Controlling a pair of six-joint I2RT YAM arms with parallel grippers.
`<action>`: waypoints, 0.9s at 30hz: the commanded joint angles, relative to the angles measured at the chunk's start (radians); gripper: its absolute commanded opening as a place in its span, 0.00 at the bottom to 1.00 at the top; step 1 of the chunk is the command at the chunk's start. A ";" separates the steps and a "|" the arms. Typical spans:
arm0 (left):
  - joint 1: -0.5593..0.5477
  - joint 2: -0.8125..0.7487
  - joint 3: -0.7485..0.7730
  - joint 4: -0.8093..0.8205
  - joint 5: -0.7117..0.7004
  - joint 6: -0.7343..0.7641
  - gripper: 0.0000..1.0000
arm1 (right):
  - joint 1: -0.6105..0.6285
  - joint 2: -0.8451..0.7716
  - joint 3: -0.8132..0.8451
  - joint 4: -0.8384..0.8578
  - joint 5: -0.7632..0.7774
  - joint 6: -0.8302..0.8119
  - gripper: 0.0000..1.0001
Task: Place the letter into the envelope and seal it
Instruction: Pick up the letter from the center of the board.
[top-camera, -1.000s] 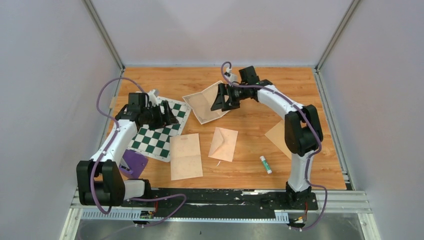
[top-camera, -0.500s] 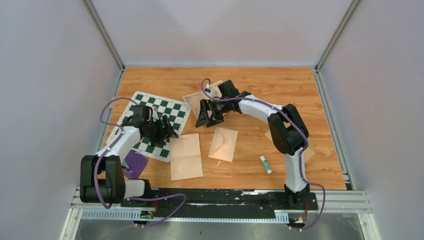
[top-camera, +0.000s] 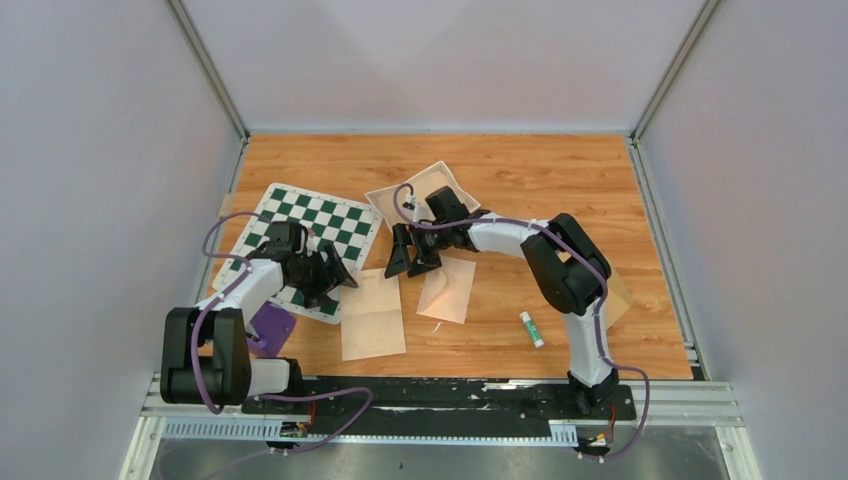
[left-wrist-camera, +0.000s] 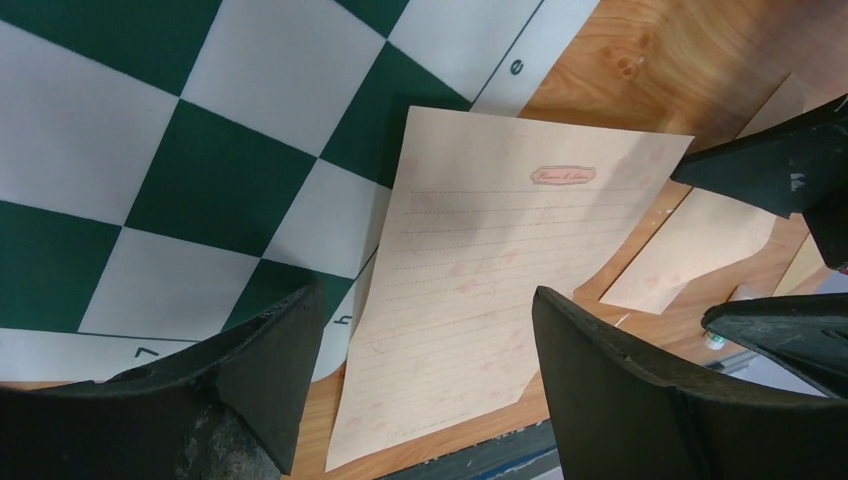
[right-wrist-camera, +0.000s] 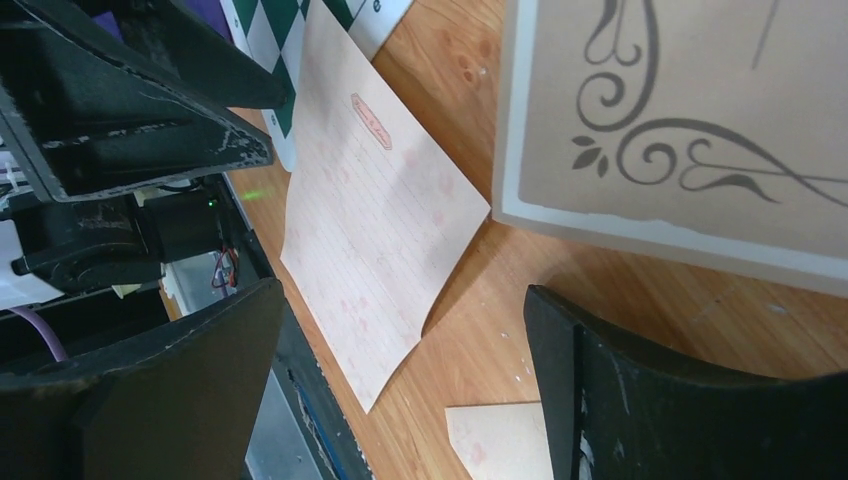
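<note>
A cream tray with a dark ornate border lies at mid-table, partly under my right wrist; its scrolled corner (right-wrist-camera: 680, 110) fills the top of the right wrist view. The envelope (top-camera: 447, 290) lies flap-open just nearer, and one corner of it (right-wrist-camera: 500, 435) shows between the right fingers. My right gripper (top-camera: 402, 266) (right-wrist-camera: 400, 400) hangs open above the bare wood between the tray, the envelope and the letter, a lined tan sheet (top-camera: 372, 312). My left gripper (top-camera: 338, 280) (left-wrist-camera: 430, 400) is open over that sheet's (left-wrist-camera: 500, 250) top-left corner, holding nothing.
A green-and-white chessboard mat (top-camera: 310, 235) lies at the left, its corner under the tan sheet. A purple piece (top-camera: 268, 325) sits by the left arm. A glue stick (top-camera: 531, 329) lies front right. Another tan paper (top-camera: 556, 268) is partly hidden behind the right arm.
The right gripper left the tray and swung left and nearer, down toward the letter. The left gripper slid off the chessboard toward the tan sheet. Both stayed open.
</note>
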 joint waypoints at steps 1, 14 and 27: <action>0.008 -0.006 -0.025 0.021 -0.004 -0.056 0.84 | 0.017 0.006 -0.014 0.113 0.005 0.066 0.91; 0.008 0.051 -0.049 0.078 0.017 -0.087 0.80 | 0.038 0.044 -0.056 0.269 -0.140 0.111 0.79; 0.008 0.006 -0.032 0.033 -0.024 -0.052 0.82 | 0.032 -0.011 -0.061 0.254 -0.210 0.047 0.42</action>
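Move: The letter's middle lies about 9 cm back and 6 cm left of the right hand, roughly 4 cm below it; its far right corner is much nearer, just by the fingers. The pink envelope is some 4 cm back and 9 cm right, the ornate folded card 14 cm ahead and 4 cm right, and the chessboard 4 cm ahead and 19 cm left. From the left hand, the letter's middle is 7 cm right, 5 cm back and 3 cm down. The letter's far right corner is taken in between the open fingers of the right hand, which slides about 2 cm left and then nearly 3 cm back at one height, its wrist turning some 10 degrees. On the backward stretch the fingers close about halfway, the corner coming against the farther finger. ##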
